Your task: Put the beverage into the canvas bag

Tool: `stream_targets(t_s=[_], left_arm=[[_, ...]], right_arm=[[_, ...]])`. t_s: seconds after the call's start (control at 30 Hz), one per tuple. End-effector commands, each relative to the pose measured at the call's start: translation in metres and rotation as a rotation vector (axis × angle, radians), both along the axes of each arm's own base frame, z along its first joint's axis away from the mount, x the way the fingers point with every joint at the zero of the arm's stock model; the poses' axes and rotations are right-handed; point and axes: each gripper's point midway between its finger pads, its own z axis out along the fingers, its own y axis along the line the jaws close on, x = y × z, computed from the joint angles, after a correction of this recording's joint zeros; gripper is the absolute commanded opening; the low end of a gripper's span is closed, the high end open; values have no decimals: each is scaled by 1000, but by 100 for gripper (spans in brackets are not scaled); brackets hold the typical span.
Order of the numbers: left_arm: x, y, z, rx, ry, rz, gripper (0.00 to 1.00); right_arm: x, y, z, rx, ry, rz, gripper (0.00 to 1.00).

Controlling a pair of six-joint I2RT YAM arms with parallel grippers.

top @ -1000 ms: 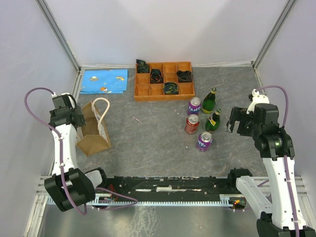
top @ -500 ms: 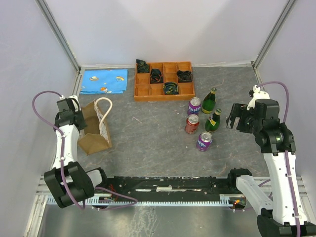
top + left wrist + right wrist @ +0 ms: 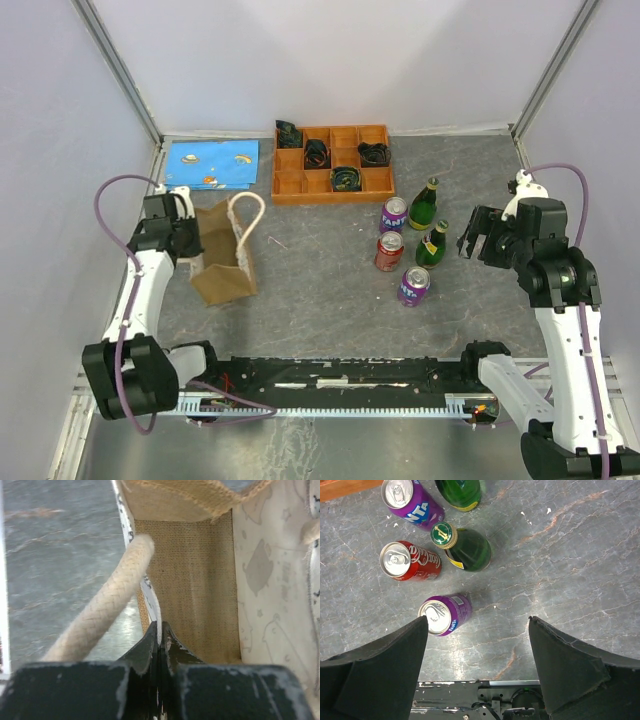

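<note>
The canvas bag stands upright on the table's left side, one cream rope handle looped above it. My left gripper is shut on the bag's left rim. In the left wrist view the fingertips pinch the bag wall with the rope handle beside them. Several beverages stand at the right: a purple can nearest, a red can, another purple can and two green bottles. My right gripper hangs open just right of them, holding nothing; the purple can shows by its left finger.
A wooden compartment tray with black cables sits at the back centre. A blue printed sheet lies at the back left. White walls close in on both sides, and a metal rail runs along the near edge.
My left gripper has shut on the bag's rim and pulled the bag to the right, toward the table's middle. The right gripper has shifted only slightly and stays open.
</note>
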Motion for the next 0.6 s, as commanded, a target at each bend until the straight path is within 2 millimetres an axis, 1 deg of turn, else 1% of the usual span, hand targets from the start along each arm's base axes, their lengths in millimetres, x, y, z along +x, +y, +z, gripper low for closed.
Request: stream_targets(t_s=[0.0, 0.13, 0.3, 0.47, 0.57], left_arm=[[6, -43, 21, -76, -60, -32, 3], [11, -74, 29, -143, -66, -58, 3], [23, -103, 37, -162, -101, -110, 3], [35, -142, 51, -206, -125, -169, 3], [43, -161, 61, -229, -142, -180, 3]], right_arm=[[2, 1, 19, 31, -55, -21, 89], [0, 2, 17, 41, -16, -27, 87], [4, 4, 21, 49, -24, -29, 86], [7, 4, 25, 56, -22, -35, 85], [6, 3, 25, 55, -18, -46, 85]])
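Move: Pinched in the left hand, the canvas bag has its middle about 7 cm to that hand's right, 2 cm back and 5 cm lower. The red can lies some 50 cm to the left hand's right, level ahead and 7 cm below; beyond it stands the near green bottle, 11 cm farther right, and the near purple can, 7 cm right and 10 cm back of it. From the right hand, the red can is 16 cm left, 7 cm ahead, 20 cm down. Drawing the canvas bag by its left rim, the left hand sweeps about 13 cm to the right across open table towards the red can, easing a little up and forward near the end. The already shut fingers keep their pinch on the fabric while the hand swings some 10 degrees clockwise and its left side dips slightly. ##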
